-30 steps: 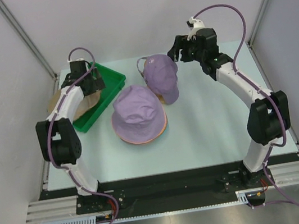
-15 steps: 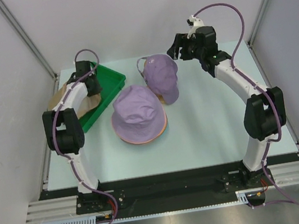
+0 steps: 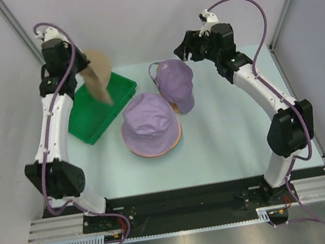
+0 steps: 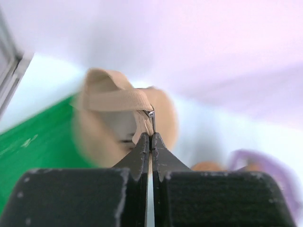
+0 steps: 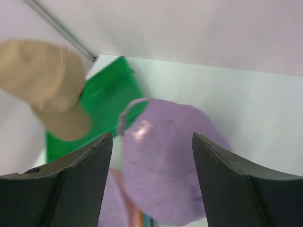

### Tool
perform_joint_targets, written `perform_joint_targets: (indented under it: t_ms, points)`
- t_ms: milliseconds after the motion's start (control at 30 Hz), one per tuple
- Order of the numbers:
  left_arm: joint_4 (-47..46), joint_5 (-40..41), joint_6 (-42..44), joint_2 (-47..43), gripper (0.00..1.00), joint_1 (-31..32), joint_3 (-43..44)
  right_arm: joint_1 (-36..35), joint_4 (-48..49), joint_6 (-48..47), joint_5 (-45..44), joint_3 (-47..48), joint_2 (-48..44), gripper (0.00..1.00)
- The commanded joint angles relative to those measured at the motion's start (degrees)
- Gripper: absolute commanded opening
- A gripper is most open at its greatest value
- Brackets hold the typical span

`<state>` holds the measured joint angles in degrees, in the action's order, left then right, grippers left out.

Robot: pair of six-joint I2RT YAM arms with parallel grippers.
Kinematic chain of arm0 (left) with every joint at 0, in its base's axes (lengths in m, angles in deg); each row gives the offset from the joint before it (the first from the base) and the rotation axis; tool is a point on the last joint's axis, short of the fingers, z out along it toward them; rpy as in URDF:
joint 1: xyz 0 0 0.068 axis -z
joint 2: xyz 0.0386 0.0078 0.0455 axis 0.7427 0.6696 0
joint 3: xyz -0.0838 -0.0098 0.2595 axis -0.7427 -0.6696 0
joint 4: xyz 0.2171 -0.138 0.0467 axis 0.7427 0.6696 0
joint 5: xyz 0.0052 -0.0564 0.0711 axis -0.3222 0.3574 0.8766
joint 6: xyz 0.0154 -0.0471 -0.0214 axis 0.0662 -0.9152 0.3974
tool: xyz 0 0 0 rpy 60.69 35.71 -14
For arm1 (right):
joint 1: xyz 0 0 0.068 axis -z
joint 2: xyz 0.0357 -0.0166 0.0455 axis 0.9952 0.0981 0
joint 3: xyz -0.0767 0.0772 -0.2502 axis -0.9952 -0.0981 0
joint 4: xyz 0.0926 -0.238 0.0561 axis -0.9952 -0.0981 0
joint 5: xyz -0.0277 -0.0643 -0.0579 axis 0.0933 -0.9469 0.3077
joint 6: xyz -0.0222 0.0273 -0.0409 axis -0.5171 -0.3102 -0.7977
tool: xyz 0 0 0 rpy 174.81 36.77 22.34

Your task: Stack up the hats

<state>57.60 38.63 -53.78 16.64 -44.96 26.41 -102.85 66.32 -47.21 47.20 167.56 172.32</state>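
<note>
A tan baseball cap [image 3: 99,76] hangs in the air above the green tray [image 3: 91,118], with my left gripper [image 3: 82,68] shut on its back strap. In the left wrist view the jaws [image 4: 151,136] are pinched on that strap, and the tan cap [image 4: 106,123] dangles blurred beyond them. A lavender bucket hat [image 3: 149,123] tops a stack whose orange brim [image 3: 155,153] shows at its near edge. Behind it lies a lavender cap [image 3: 175,84]. My right gripper [image 3: 184,49] hovers open above that lavender cap [image 5: 165,175], its fingers [image 5: 90,161] wide apart with nothing between them.
The green tray [image 5: 110,94] sits at the table's back left. White enclosure walls and metal frame posts [image 3: 21,33] stand close behind and beside both arms. Pale table surface [image 3: 238,128] stretches to the right of the hats.
My left gripper shut on the tan cap in the tray and rose with it, almost straight up. The right gripper drifted slightly left and stayed open.
</note>
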Motion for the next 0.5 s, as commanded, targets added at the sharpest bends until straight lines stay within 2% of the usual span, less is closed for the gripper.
perform_joint_targets:
  t_ms: [0,233,267,333,400,467]
  points:
    - [-6.9,-5.4,-8.4,-7.4,0.0,-0.3,3.7,-4.0,4.2,3.3,1.5,0.5,-7.5,0.73]
    - [-13.7,-12.8,-22.1,-11.2,0.0,1.3,4.2,-13.1,12.3,10.4,0.6,-9.1,-13.4,0.73]
    - [-14.7,-12.8,-22.5,-11.8,0.0,1.9,4.4,-14.1,14.0,12.9,0.1,-11.2,-14.3,0.73]
    - [-15.0,-12.3,-23.0,-12.0,0.0,4.4,5.5,-18.2,16.9,11.9,-3.2,-15.5,-16.8,0.73]
    - [-14.0,-11.9,-22.9,-11.8,0.0,7.1,7.3,-22.7,15.0,7.4,-6.1,-16.4,-18.3,0.73]
    - [-13.3,-12.0,-22.5,-11.7,0.0,8.7,9.8,-24.3,13.6,7.5,-7.8,-16.8,-18.9,0.73]
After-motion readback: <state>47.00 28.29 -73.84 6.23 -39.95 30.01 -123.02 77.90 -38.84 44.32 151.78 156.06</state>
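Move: The hat stack, where the left hand's tan hat goes, lies about 20 cm right, 18 cm back and 25 cm below; the green bin is 2 cm back and 1 cm right of that hand, 32 cm down. From the empty right hand, the tan hat is some 31 cm left, level ahead, 8 cm lower; the stack 16 cm left, 17 cm back; the purple hat on its stand 4 cm left, 3 cm back. Left hand raises the pinched tan hat 17 cm, veering right; open right hand sweeps 20 cm back-left towards it. ##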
